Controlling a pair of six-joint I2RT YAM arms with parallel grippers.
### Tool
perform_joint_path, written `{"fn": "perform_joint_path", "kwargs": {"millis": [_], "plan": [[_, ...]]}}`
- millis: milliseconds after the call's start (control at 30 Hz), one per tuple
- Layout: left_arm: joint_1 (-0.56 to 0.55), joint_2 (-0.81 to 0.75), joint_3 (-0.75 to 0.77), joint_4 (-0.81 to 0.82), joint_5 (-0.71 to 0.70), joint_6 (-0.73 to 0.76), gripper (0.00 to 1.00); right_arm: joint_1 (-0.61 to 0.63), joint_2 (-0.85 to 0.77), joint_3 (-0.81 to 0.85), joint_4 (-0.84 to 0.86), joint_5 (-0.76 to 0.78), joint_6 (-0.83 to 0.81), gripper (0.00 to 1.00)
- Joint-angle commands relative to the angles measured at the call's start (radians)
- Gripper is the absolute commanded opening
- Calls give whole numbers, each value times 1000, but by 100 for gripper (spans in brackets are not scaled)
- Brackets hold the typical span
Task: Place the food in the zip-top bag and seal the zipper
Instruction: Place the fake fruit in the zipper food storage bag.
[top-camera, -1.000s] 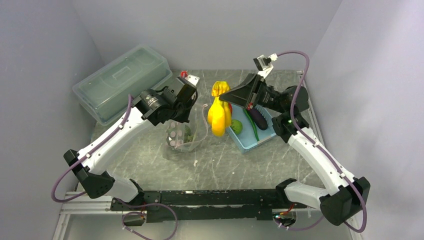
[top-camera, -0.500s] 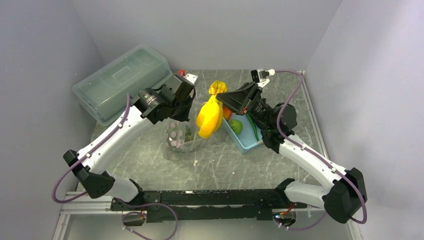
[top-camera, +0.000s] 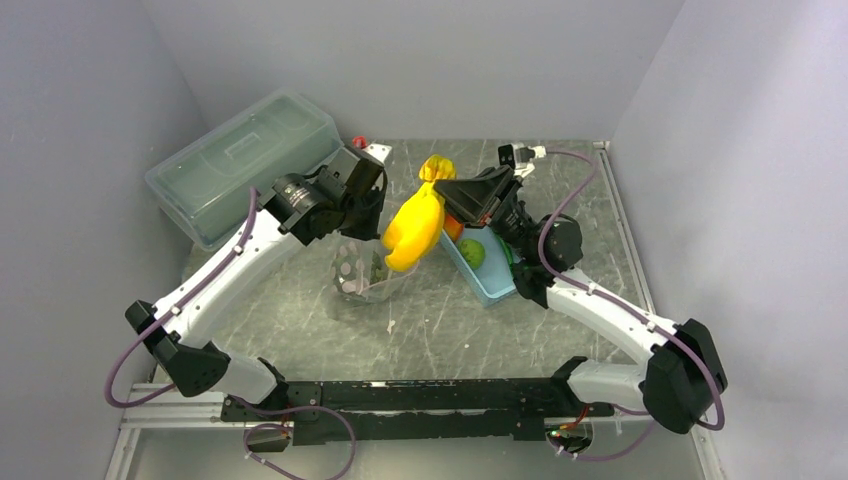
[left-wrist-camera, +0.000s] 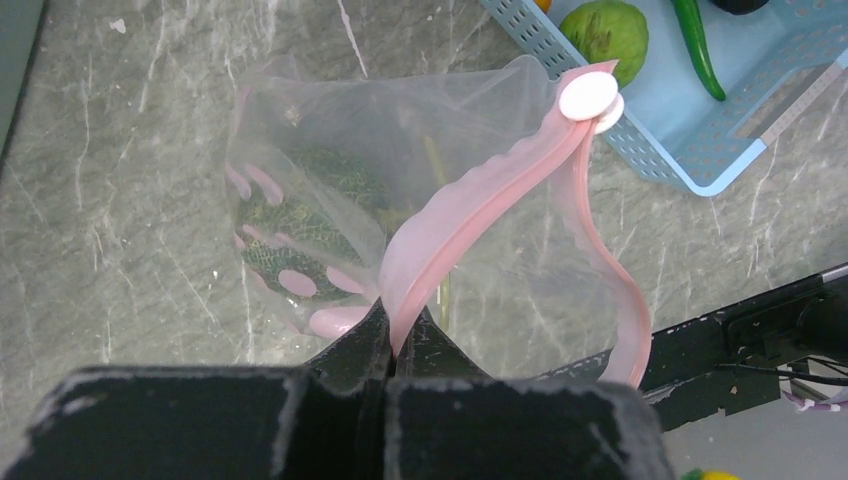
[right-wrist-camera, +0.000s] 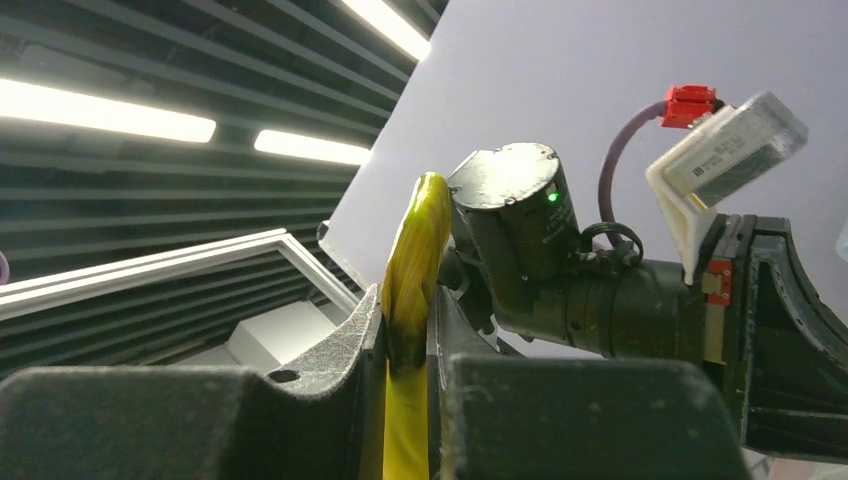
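The zip-top bag (top-camera: 362, 278) hangs open over the table, and a dull-green lump (left-wrist-camera: 290, 215) lies inside it. My left gripper (left-wrist-camera: 397, 335) is shut on its pink zipper (left-wrist-camera: 480, 200), holding one side of the mouth up; in the top view the left gripper (top-camera: 372, 218) is just above the bag. My right gripper (top-camera: 441, 188) is shut on the stem end of the yellow bananas (top-camera: 410, 228), which hang tilted beside the bag's mouth, in the air. The right wrist view shows the banana (right-wrist-camera: 415, 250) pinched between the fingers. A bright-green ball (top-camera: 473, 253) lies in the blue basket (top-camera: 492, 285).
The light-blue basket (left-wrist-camera: 650, 150) also holds a green chili (left-wrist-camera: 695, 50) and an orange piece (top-camera: 455, 228), right of the bag. A large translucent lidded box (top-camera: 245, 165) stands at the back left. The two wrists are close together above the bag.
My right gripper has turned with the bananas, keeping them beside the bag's mouth and tilting them. The left arm has barely moved.
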Motion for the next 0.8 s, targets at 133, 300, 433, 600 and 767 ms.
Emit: {"fn": "perform_joint_path", "kwargs": {"millis": [133,300,433,600,767], "plan": [[14,-5,90,12,20,-20,0,22,55,-54,188,54,46,0],[16,-1,112,2,30,-23,0,33,87,-96,236,68,46,0],[17,-3,117,0,46,-27,0,40,116,-118,255,90,39,0],[17,-7,109,2,60,-32,0,53,102,-113,162,117,-12,0],[17,-13,87,13,74,-41,0,76,23,-133,-53,212,-138,0]]}}
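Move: The bananas hang stem-up from the right fingers, and the open mouth of the bag they are bound for lies about 5 cm ahead of that hand, 6 cm to its left and 22 cm below. The melon in the bag's bottom is some 15 cm left, 3 cm ahead and 40 cm down; the blue basket is about 10 cm right and 7 cm ahead, 44 cm down. From the left hand, pinching the rim, the mouth's middle is some 7 cm right, 2 cm back and 3 cm lower. The bananas, still pinched by the stem in the right gripper, are lowered about 7 cm towards the bag's mouth while easing some 3 cm forward and as much to the left, the upturned fingers tipping down by roughly 10 degrees. The left hand keeps its pinch on the rim and raises the bag slightly. ##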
